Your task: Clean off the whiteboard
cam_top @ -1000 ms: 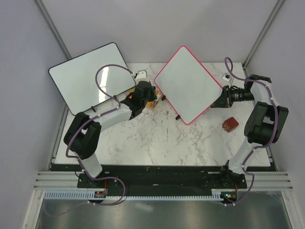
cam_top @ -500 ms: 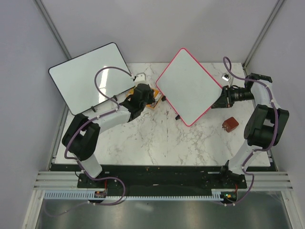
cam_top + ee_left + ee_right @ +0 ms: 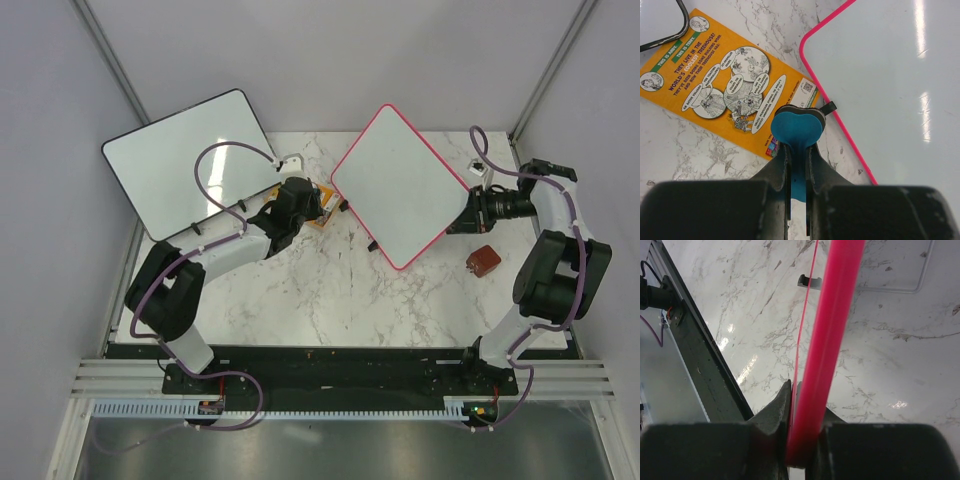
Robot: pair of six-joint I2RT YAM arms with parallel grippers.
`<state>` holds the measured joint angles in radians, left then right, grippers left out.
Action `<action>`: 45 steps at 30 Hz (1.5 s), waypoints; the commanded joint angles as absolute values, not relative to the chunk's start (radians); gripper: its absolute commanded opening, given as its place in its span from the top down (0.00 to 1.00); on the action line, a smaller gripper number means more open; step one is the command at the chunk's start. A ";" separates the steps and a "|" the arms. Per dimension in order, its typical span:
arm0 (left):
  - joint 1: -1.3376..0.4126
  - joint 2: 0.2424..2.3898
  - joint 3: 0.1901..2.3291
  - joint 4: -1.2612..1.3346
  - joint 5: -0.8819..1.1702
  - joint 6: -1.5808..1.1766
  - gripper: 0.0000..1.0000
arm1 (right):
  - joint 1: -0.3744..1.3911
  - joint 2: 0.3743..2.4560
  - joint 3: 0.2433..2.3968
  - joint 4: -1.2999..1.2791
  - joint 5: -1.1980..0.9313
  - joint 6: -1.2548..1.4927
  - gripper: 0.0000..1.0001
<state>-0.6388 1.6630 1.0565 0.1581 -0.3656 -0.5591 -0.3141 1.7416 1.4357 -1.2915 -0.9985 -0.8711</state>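
Observation:
The whiteboard (image 3: 400, 185) is a square white board with a pink frame, held tilted above the marble table, its face blank. My right gripper (image 3: 465, 212) is shut on its right corner; in the right wrist view the pink frame (image 3: 837, 315) runs up from between the jaws of that gripper (image 3: 805, 425). My left gripper (image 3: 318, 208) is shut on a blue eraser (image 3: 797, 127) with a dark pad. It hovers beside the whiteboard's (image 3: 890, 75) left corner, over an orange booklet (image 3: 725, 95).
A larger black-framed whiteboard (image 3: 190, 160) leans at the back left. A small white part of the left arm shows beside it. A red-brown block (image 3: 483, 261) sits on the table at the right, near the right arm. The front rail (image 3: 340, 365) runs along the near edge.
The right gripper has shifted the pink-framed whiteboard slightly to the right and nearer. The left gripper with the eraser has drifted a little nearer.

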 commanded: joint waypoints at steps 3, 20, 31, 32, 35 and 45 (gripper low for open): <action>-0.641 1.620 1.052 0.176 -0.384 -0.505 0.98 | -0.298 1.735 1.393 -1.408 -0.934 -0.927 0.77; -0.643 1.457 0.868 0.006 -0.373 -0.538 0.98 | -0.299 1.749 1.414 -1.377 -0.945 -0.900 0.56; -0.641 1.538 0.934 -0.422 -0.364 -0.629 0.75 | -0.396 1.694 1.396 -1.371 -0.799 -0.972 0.48; -0.643 1.545 0.939 -0.429 -0.362 -0.638 0.67 | -0.405 1.681 1.394 -1.371 -0.784 -0.979 0.48; -0.643 1.548 0.942 -0.433 -0.359 -0.644 0.39 | -0.429 1.652 1.385 -1.373 -0.767 -0.991 0.46; -0.684 1.491 1.003 -0.356 -0.292 -0.558 0.01 | -0.452 1.620 1.378 -1.367 -0.749 -0.989 0.42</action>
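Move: The left hand holds the eraser; the bare table spot for it is about 12 cm back, 8 cm left and 11 cm below. From that hand the book's middle is some 4 cm ahead, 3 cm left, 10 cm down. The right hand grips the small whiteboard, its middle roughly 14 cm ahead, 13 cm left and 6 cm lower; the brown adaptor lies level ahead, 5 cm right, 9 cm down. Left hand takes the eraser 12 cm back, down and left, releasing it; right lets go of whiteboard, withdraws rightward. ##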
